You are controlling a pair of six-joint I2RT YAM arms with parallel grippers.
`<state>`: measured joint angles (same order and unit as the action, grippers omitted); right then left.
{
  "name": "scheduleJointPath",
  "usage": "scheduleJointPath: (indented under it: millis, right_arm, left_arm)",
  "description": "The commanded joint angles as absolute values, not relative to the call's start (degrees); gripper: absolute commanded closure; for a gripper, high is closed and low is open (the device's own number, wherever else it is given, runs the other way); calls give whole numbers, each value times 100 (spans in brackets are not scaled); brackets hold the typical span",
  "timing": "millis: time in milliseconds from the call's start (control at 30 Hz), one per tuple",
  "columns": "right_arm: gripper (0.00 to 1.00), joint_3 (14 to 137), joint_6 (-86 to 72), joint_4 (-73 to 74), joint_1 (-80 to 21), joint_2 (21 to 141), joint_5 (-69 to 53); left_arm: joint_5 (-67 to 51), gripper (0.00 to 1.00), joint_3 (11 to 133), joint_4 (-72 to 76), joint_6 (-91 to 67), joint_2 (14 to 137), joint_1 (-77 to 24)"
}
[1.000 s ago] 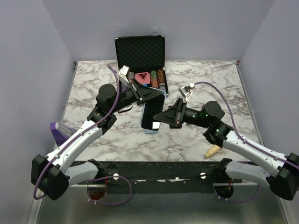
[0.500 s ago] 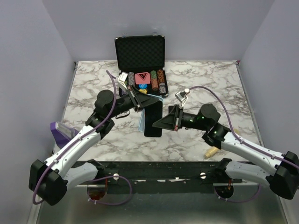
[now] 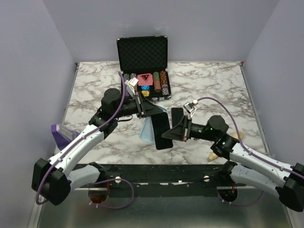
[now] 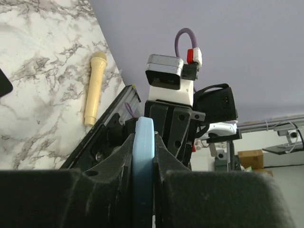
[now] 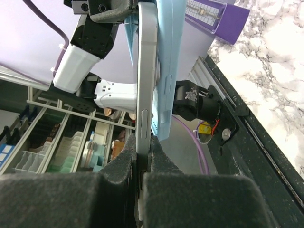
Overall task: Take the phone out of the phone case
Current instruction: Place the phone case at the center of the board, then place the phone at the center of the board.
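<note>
My left gripper (image 3: 148,109) is shut on the far end of the light-blue phone case (image 3: 148,129), held above the table's middle. In the left wrist view the phone case (image 4: 143,152) shows edge-on, pinched between the pads (image 4: 124,156) of that gripper (image 4: 143,145). My right gripper (image 3: 174,134) is shut on the near end of the black phone (image 3: 161,130). From the right wrist, the silver-edged phone (image 5: 145,85) sits between the fingers of this gripper (image 5: 142,145), and the phone case (image 5: 170,66) stands just beside it. Near the jaws the two are apart.
An open black case of poker chips (image 3: 142,54) stands at the back. A small flat black object (image 3: 176,114) lies right of the phone. A cream stick-like object (image 3: 214,153) rests near the right arm, and a purple box (image 3: 61,134) sits at the left edge.
My right gripper has shut on the phone and drawn it toward the near edge. The case, which lay under the phone, now shows beside it in my left gripper.
</note>
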<state>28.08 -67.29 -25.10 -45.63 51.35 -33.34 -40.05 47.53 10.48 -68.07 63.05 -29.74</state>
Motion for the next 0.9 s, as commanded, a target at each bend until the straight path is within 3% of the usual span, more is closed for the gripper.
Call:
scheduleJointPath:
  millis: [0,67,200,500,700,867]
  right_arm:
    - [99,2575,-6416,-2214,-4526,4851,-3717]
    - [99,2505,-6521,-2564,-4526,4922,-3779]
    - [99,2742,-6250,-1769,-4526,4703,-3508]
    - [99,2864,-5969,-1426,-4526,4773,-3280]
    - [99,4164,-4607,2017,-4526,4483,-707]
    - [99,4737,-4193,3049,-4526,4211,579]
  left_arm:
    - [-2566,100,5045,404,-6170,6231,-2285]
    - [-2602,100,5045,518,-6222,6223,-2268]
    - [-2190,100,5343,9,-5837,6065,-2197]
    - [-1600,100,5870,-772,-5397,5704,-2109]
    - [-1573,100,5512,-1415,-5124,5301,-2127]
    - [-1750,100,4256,-1450,-5641,4870,-2792]
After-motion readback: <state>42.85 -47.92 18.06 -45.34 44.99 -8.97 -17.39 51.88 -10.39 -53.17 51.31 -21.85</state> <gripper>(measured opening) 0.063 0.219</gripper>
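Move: The held case is still around the phone's far end. Under the two, hidden from above, another blue case lies near the board's centre, some 6 cm ahead of the left hand, 3 cm to its left and 25 cm below; from the right hand it is roughly 16 cm ahead and 9 cm left. A loose black phone lies 9 cm ahead and 13 cm right of the left hand, about 19 cm ahead and 7 cm right of the right hand. Keep both grips and pull the case off the phone: after a near-still start, whip the left gripper about 7 cm forward and 9 cm left, fingers swinging some 30 degrees counter-clockwise, rising a little, then easing back and down. Let the right gripper sink about 4 cm with the phone, then carry it forward and right, fingers dipping and turning clockwise. ##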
